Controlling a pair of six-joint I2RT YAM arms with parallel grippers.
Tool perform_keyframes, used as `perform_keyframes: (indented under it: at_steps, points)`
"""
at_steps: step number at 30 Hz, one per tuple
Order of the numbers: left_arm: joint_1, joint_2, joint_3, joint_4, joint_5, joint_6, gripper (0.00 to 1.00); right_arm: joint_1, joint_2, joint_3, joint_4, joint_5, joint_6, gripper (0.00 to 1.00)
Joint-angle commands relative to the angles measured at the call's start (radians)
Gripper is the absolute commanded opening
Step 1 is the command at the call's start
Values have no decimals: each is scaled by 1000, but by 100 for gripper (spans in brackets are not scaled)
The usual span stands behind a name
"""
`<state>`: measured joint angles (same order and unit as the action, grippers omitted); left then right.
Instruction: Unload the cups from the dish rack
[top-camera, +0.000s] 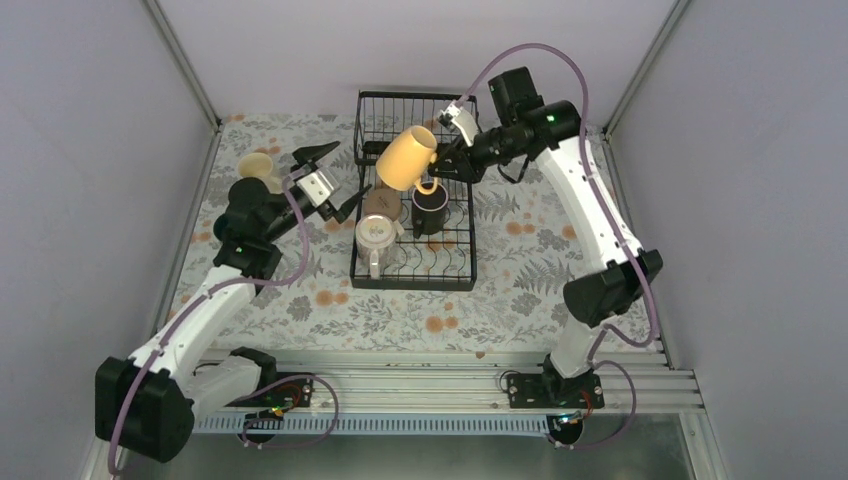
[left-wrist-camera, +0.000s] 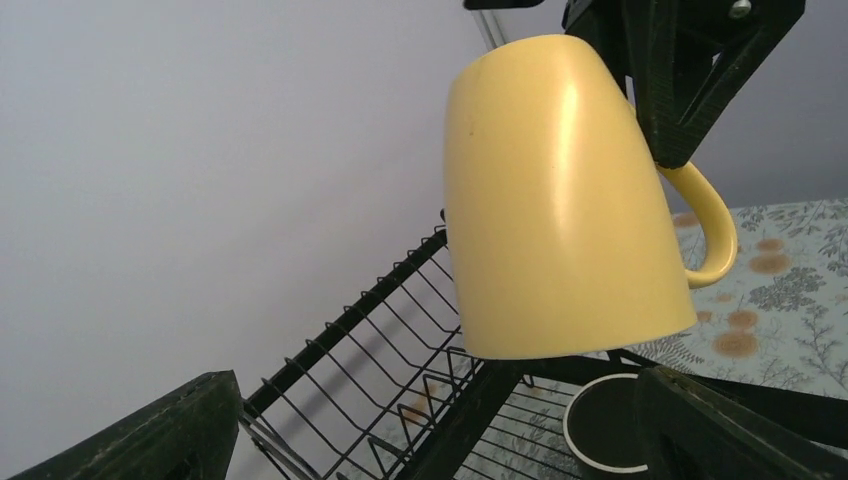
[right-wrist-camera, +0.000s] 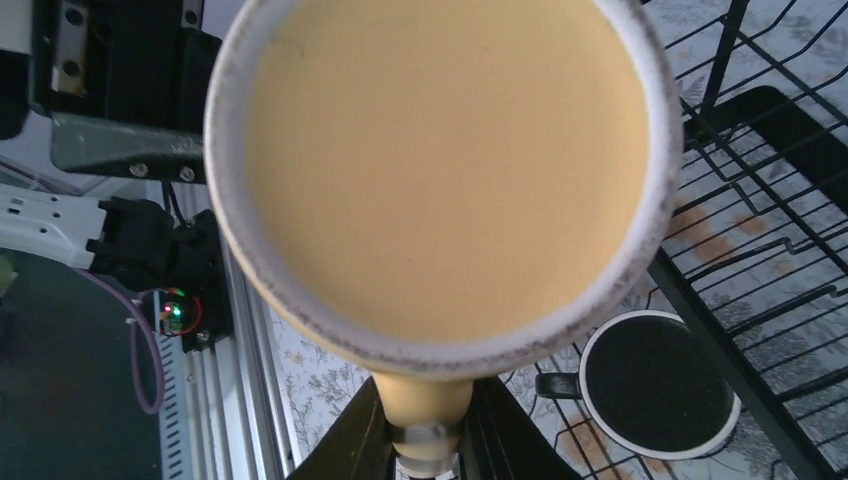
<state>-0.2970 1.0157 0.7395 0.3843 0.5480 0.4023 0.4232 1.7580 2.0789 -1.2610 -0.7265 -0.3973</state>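
Note:
My right gripper (top-camera: 442, 172) is shut on the handle of the orange-yellow mug (top-camera: 407, 158) and holds it tilted in the air above the black wire dish rack (top-camera: 415, 275). In the right wrist view the mug's closed base (right-wrist-camera: 440, 160) faces the camera, with the handle pinched between the fingers (right-wrist-camera: 350, 450). My left gripper (top-camera: 338, 178) is open and empty at the rack's left side, just left of the mug (left-wrist-camera: 560, 200). A tan mug (top-camera: 380, 203), a black mug (top-camera: 430, 210) and an off-white mug (top-camera: 376, 237) sit in the rack. A cream mug (top-camera: 258, 168) stands on the table at the left. A dark green mug partly shows there too.
The rack stands in the middle of a floral tablecloth (top-camera: 520, 280). Grey walls close in the back and both sides. A metal rail (top-camera: 420, 385) with the arm bases runs along the near edge. The black mug also shows in the right wrist view (right-wrist-camera: 660, 385).

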Motion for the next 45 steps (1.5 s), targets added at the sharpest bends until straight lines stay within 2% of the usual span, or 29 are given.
perform_keyframes:
  at_steps: [1,9,13,22,25,29,31,38,40,42,45]
  points:
    - [-27,62,26,127,-27,44,97,-44,44,99,-22,-203,-25,3]
    - [-59,170,13,235,-65,79,93,-92,73,111,-23,-299,-14,3]
    - [-74,205,21,316,-79,60,85,-93,78,89,-23,-333,-13,3]
    - [-159,305,56,436,-122,39,78,-93,105,53,-23,-370,-14,3]
    - [-185,322,69,448,-135,43,61,-93,110,28,-23,-383,-17,3]
    - [-204,330,70,497,-165,65,58,-93,106,-9,-23,-396,-24,3]
    - [-207,332,80,491,-171,63,53,-92,105,-19,-22,-402,-27,3]
    - [-220,323,83,493,-203,61,21,-92,105,-27,-22,-404,-23,4]
    - [-225,315,86,484,-209,61,15,-92,108,-28,-23,-400,-23,6]
    - [-231,308,97,465,-227,67,4,-91,114,-26,-23,-397,-21,10]
    - [-235,297,122,428,-245,61,2,-92,121,-20,-23,-393,-22,22]
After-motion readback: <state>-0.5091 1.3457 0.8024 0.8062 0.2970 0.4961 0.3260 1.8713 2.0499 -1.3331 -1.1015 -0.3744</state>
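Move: The yellow mug, held up by its handle in the right hand, has its middle about 9 cm to the right of the empty left hand, 2 cm ahead and about a centimetre higher. From the right hand it is some 4 cm left, 1 cm ahead and 2 cm up. Down in the rack, roughly 26 cm below the left hand, the black mug stands about 11 cm ahead and 14 cm right, the brown mug 13 cm ahead and 3 cm right. The left hand goes in over the rack towards the open end of the yellow mug, first forward and a little down, then mainly right, some 8 cm in all, closing from wide open to nearly shut so that it pinches the mug's wall near the rim, and rising a couple of centimetres at the end. The right hand keeps the handle and stays nearly in place after a short 2 cm push forward and back, its wrist turning some 20 to 25 degrees to lift the mug's open end towards the left hand. ##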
